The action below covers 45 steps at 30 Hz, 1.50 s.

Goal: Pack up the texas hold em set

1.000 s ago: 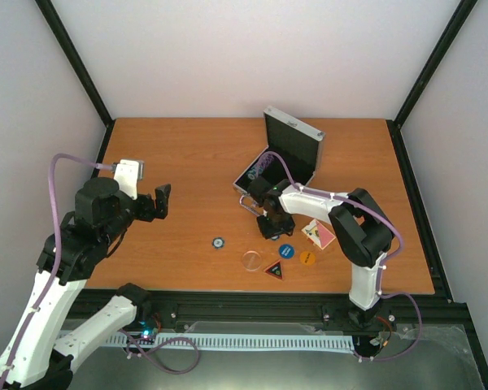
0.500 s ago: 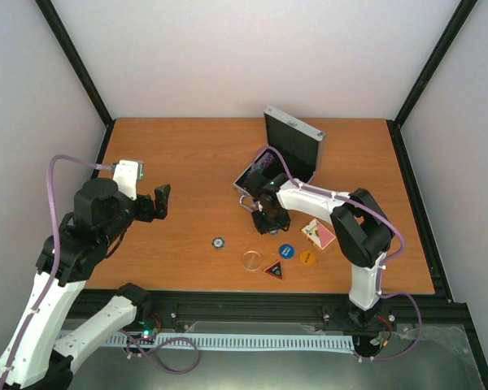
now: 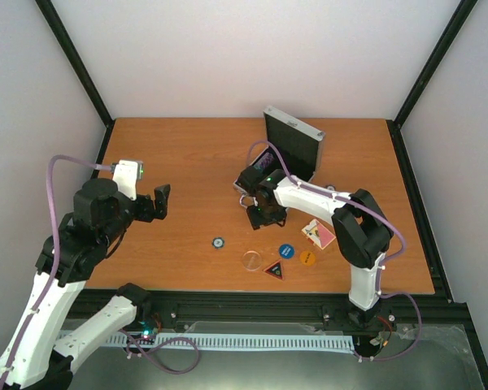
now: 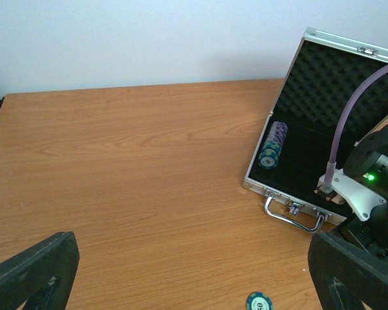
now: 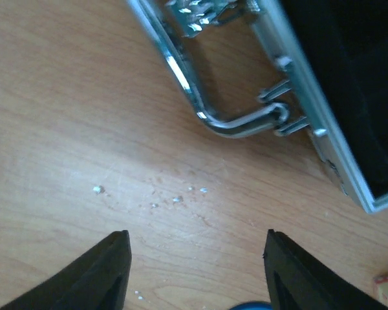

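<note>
The silver case [image 3: 294,140] stands open at mid-table, its lid upright and black foam inside [image 4: 323,84]. A stack of poker chips [image 4: 273,143] lies in its left slot. My right gripper [image 3: 260,215] hovers over bare wood just in front of the case handle [image 5: 229,119], open and empty [image 5: 197,271]. A loose chip [image 3: 218,242] lies on the table, also visible in the left wrist view [image 4: 259,301]. Nearer the front lie a clear round button [image 3: 251,260], a blue one [image 3: 286,251], an orange one [image 3: 307,257], a triangular button [image 3: 274,270] and the card deck [image 3: 319,234]. My left gripper [image 3: 159,201] hangs open at the left, far from everything.
Black frame posts and white walls close in the wooden table [image 3: 187,154]. A purple cable [image 4: 349,123] from the right arm crosses in front of the case lid. Small white crumbs [image 5: 174,199] dot the wood by the handle.
My right gripper has moved up a little in front of the case handle, and its jaws have widened. The left arm has not moved.
</note>
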Each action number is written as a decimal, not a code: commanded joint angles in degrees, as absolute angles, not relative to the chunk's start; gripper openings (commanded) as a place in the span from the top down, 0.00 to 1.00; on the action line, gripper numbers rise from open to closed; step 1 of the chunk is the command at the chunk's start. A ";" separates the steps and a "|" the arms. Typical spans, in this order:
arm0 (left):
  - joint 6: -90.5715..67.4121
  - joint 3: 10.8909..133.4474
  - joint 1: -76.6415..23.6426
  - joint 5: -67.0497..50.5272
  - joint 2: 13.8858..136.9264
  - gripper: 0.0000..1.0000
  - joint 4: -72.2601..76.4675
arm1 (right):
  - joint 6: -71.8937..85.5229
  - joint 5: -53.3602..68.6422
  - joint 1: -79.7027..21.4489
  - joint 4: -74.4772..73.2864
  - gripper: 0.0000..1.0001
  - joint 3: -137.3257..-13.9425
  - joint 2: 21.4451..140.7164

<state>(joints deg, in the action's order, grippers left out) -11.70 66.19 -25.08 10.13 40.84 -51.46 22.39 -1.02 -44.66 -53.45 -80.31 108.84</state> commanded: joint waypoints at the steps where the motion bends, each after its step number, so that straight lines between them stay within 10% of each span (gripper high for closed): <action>1: -11.40 66.80 -24.87 10.76 40.33 0.00 -51.36 | 23.21 -7.63 -44.68 -54.62 0.28 -80.19 106.99; 5: -11.25 66.76 -24.88 10.36 40.85 0.00 -51.11 | 24.02 -9.71 -41.95 -54.92 0.00 -78.66 103.49; 27: -10.50 65.39 -24.87 6.23 41.65 0.00 -48.88 | 33.94 -13.30 -27.48 -57.41 0.00 -64.24 82.87; 45: -8.87 67.68 -24.87 4.27 41.38 0.00 -50.01 | 34.73 -8.53 -6.51 -46.27 0.00 -72.13 97.72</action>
<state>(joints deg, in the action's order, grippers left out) -10.26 65.30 -25.08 5.19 41.76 -50.24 33.39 -8.19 -8.25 -50.39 -67.46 95.07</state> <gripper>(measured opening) 0.999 1.000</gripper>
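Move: To the right hand's right, about 22 cm across and 15 cm ahead, the loose blue-green poker chip lies on the table just past the case's hinge side, some 5 cm lower. The open case's tray is about 18 cm ahead and 3 cm right; the card deck sits roughly 17 cm right and 1 cm ahead; the blue button is 7 cm right and 4 cm back. From the left hand the chip is about 49 cm right, 20 cm ahead and 33 cm lower. Swinging right by about 24 cm, away from the case handle and towards the loose chip, the empty right hand opens from half to fully wide. It first rises some 6 cm, then sinks about 4 cm as it pushes forward, ending about 6 cm farther out, and turns nearly 50 degrees clockwise with the fingers still pointing down. It touches nothing at the end. ##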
